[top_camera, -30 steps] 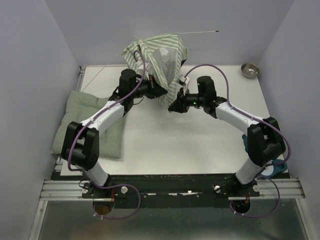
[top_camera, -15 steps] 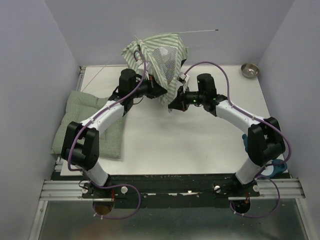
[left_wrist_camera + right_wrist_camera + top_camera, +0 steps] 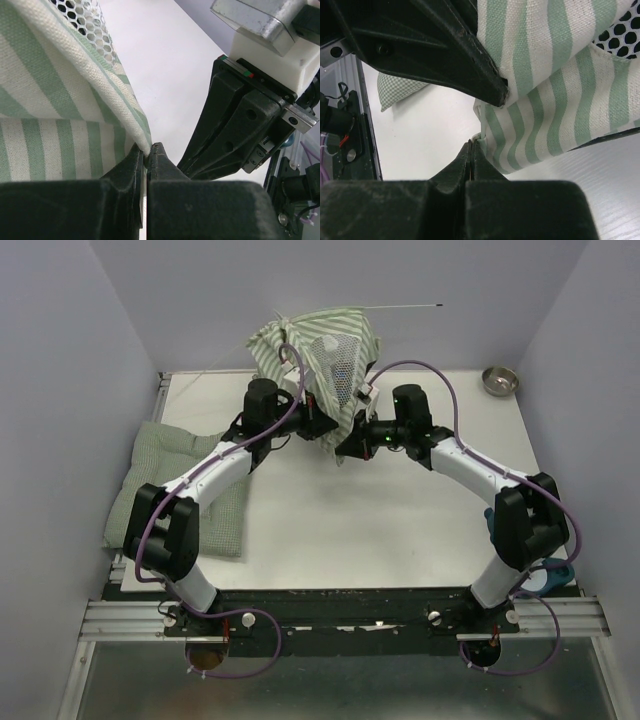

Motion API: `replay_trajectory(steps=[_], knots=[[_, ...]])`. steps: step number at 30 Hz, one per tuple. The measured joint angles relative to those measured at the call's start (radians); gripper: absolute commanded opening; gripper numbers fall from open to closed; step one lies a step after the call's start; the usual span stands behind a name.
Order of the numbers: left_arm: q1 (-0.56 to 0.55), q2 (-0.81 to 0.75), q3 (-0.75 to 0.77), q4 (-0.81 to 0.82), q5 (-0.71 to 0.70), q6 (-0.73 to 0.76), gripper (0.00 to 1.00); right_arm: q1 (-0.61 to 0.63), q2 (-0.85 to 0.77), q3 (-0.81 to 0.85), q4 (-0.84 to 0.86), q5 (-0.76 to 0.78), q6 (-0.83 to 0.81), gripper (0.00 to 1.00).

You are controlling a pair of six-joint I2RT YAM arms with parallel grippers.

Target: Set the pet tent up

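The pet tent (image 3: pixel 318 352), green-and-white striped with a grey mesh panel, hangs bunched above the table's far middle. A thin whitish pole (image 3: pixel 405 307) sticks out of its top to the right. My left gripper (image 3: pixel 322 425) is shut on the tent's white hem (image 3: pixel 140 137) at its lower edge. My right gripper (image 3: pixel 346 448) is shut on the striped lower corner (image 3: pixel 520 125) right beside it. In the left wrist view the jaws (image 3: pixel 147 150) pinch the hem. In the right wrist view the jaws (image 3: pixel 472 145) are closed at the fabric's edge, with the left gripper's black finger (image 3: pixel 450 55) just above.
The green checked cushion (image 3: pixel 160 475) lies at the table's left edge, partly under the left arm. A small metal bowl (image 3: pixel 500 380) stands at the far right corner. A blue object (image 3: pixel 490 525) sits behind the right arm's base. A second thin pole (image 3: pixel 190 395) slants down at the far left.
The left arm has shifted slightly right, but its gripper has barely moved and stays beside the right one. The tent and its pole tip have moved a little to the right.
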State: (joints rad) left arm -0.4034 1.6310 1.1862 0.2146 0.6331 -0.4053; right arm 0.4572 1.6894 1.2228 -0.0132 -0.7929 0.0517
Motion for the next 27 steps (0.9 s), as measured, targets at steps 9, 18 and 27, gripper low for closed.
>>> replay_trajectory(steps=[9, 18, 27], knots=[[-0.013, -0.003, -0.006, 0.008, -0.020, 0.050, 0.00, 0.002, 0.007, 0.023, -0.013, 0.038, 0.073, 0.01], [0.007, -0.066, -0.003, -0.109, 0.005, 0.094, 0.99, -0.047, -0.086, -0.056, 0.013, 0.064, 0.133, 0.01], [0.201, -0.381, -0.004, -0.389, 0.164, 0.241, 0.99, -0.122, -0.229, -0.216, -0.027, 0.121, 0.133, 0.14]])
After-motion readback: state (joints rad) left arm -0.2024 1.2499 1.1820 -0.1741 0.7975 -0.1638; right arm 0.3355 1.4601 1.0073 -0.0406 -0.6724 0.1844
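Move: The left fingertips hold a striped edge of the pet tent right between the pads. The tent corner with the thin pole end is about 5 cm back, 1 cm right and 4 cm below them, pinched in the right hand. The mesh panel sits roughly 15 cm ahead of the right hand and some 8 cm higher. From the left hand, the grey-green cushion lies about 36 cm left, 10 cm back and 18 cm below. The left fingers let go of the striped tent edge and spread wide, after which that hand pulls away from the tent to its left, up and back, roughly 9 cm leftward. The right hand, still pinching the pole end at the tent's near corner, draws it about 7 cm right, arcing slightly up then down, while turning some 15 degrees clockwise. ##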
